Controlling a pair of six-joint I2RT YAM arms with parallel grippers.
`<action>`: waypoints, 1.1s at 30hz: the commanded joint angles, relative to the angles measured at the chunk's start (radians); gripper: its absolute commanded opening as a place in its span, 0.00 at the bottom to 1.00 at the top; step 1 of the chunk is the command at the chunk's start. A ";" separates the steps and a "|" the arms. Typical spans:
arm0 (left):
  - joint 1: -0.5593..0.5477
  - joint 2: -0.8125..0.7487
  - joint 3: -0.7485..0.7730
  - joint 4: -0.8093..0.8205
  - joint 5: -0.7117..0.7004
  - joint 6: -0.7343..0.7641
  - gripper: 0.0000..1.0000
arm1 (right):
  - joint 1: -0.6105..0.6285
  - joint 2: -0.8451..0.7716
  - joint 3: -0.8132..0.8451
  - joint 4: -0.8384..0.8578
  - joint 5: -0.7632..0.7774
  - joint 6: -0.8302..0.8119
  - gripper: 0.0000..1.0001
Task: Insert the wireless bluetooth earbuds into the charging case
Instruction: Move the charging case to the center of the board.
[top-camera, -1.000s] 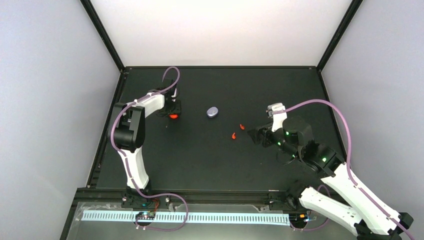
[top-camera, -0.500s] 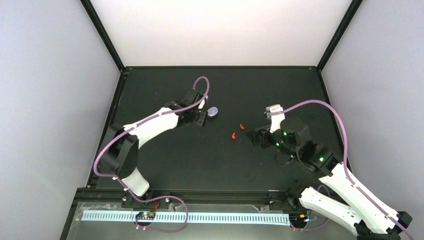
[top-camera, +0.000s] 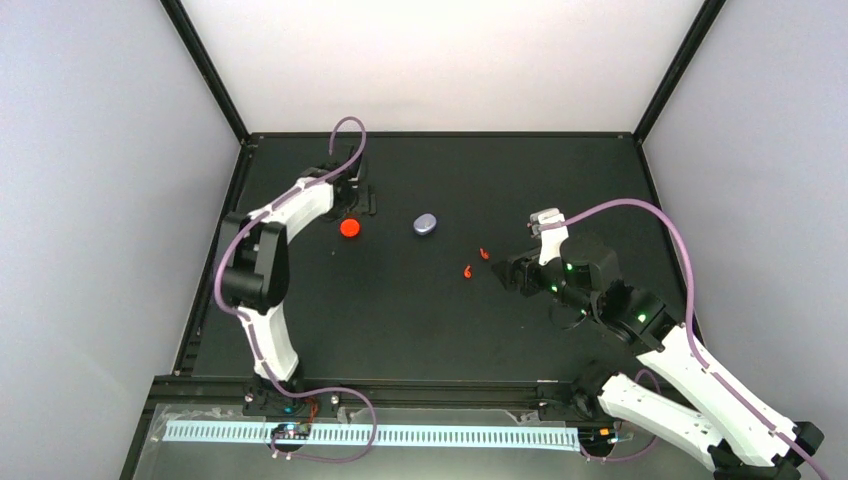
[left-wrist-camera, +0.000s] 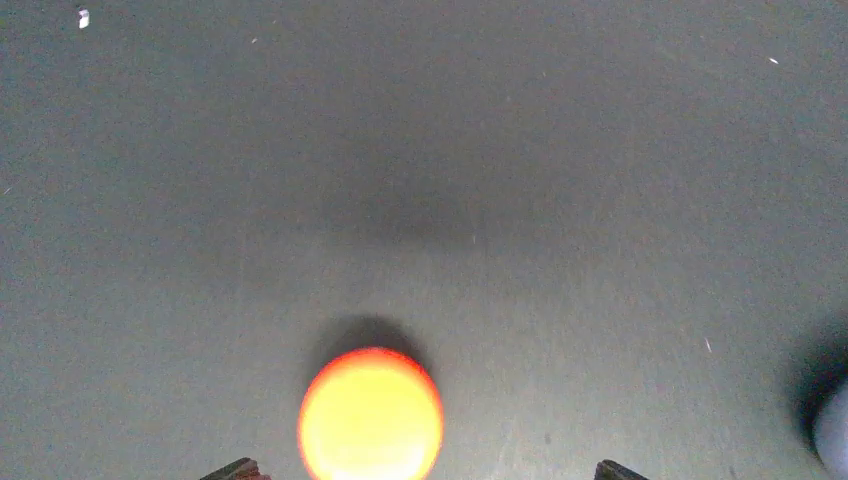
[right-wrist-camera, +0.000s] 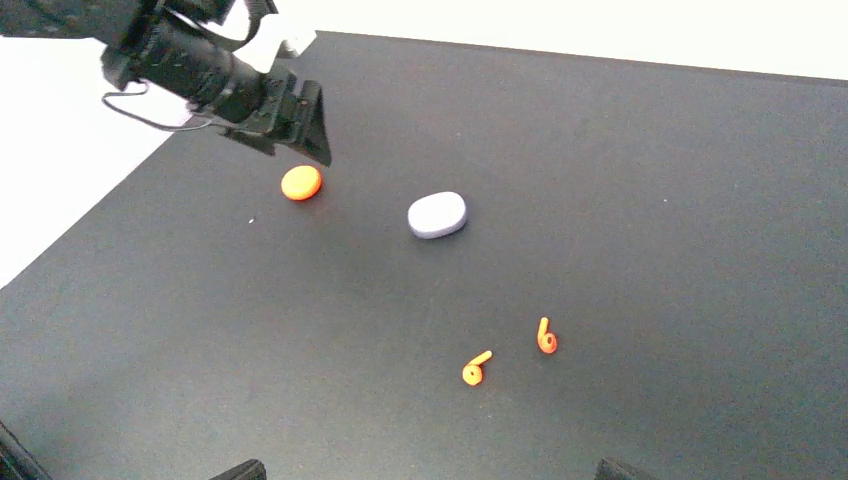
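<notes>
Two tiny red-orange earbuds (top-camera: 467, 270) (top-camera: 484, 254) lie apart on the black table, and the right wrist view shows both earbuds (right-wrist-camera: 476, 369) (right-wrist-camera: 546, 337). A round red-orange charging case (top-camera: 349, 227) (left-wrist-camera: 370, 415) lies shut at the left. My left gripper (top-camera: 362, 205) (left-wrist-camera: 428, 472) hovers just behind it, open, its fingertips wide of the case. A lilac-grey case (top-camera: 425, 223) (right-wrist-camera: 437, 214) lies shut at mid-table. My right gripper (top-camera: 505, 272) (right-wrist-camera: 430, 470) is open and empty, just right of the earbuds.
The table (top-camera: 420, 320) is walled by white panels on three sides, with a black frame rail along the left edge (top-camera: 215, 260). The left arm's purple cable (top-camera: 345, 140) loops above its wrist.
The left arm swung right to the lilac-grey case, then back to the far left. Its jaws have opened, and the red-orange case now lies free on the table. The right arm barely moved.
</notes>
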 joint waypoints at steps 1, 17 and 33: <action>0.003 0.137 0.139 -0.115 -0.033 -0.008 0.86 | -0.003 0.001 0.015 0.008 0.005 -0.009 0.85; 0.043 0.261 0.184 -0.122 -0.009 -0.004 0.69 | -0.003 0.019 0.023 0.008 0.017 -0.023 0.86; 0.043 0.237 0.139 -0.096 0.036 -0.009 0.38 | -0.003 0.011 0.016 0.004 0.033 -0.025 0.86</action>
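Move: The red disc lies almost beneath the left hand, some 7 cm down, about 1 cm ahead and 2 cm to its left. The charging case sits on the board roughly 16 cm to the left hand's right and 2 cm ahead, also about 7 cm lower. From the idle right hand the red disc is some 24 cm ahead, 30 cm left and 26 cm below. The left hand sinks about 6 cm over the red disc, then half-closes its wide-open fingers onto its sides. ##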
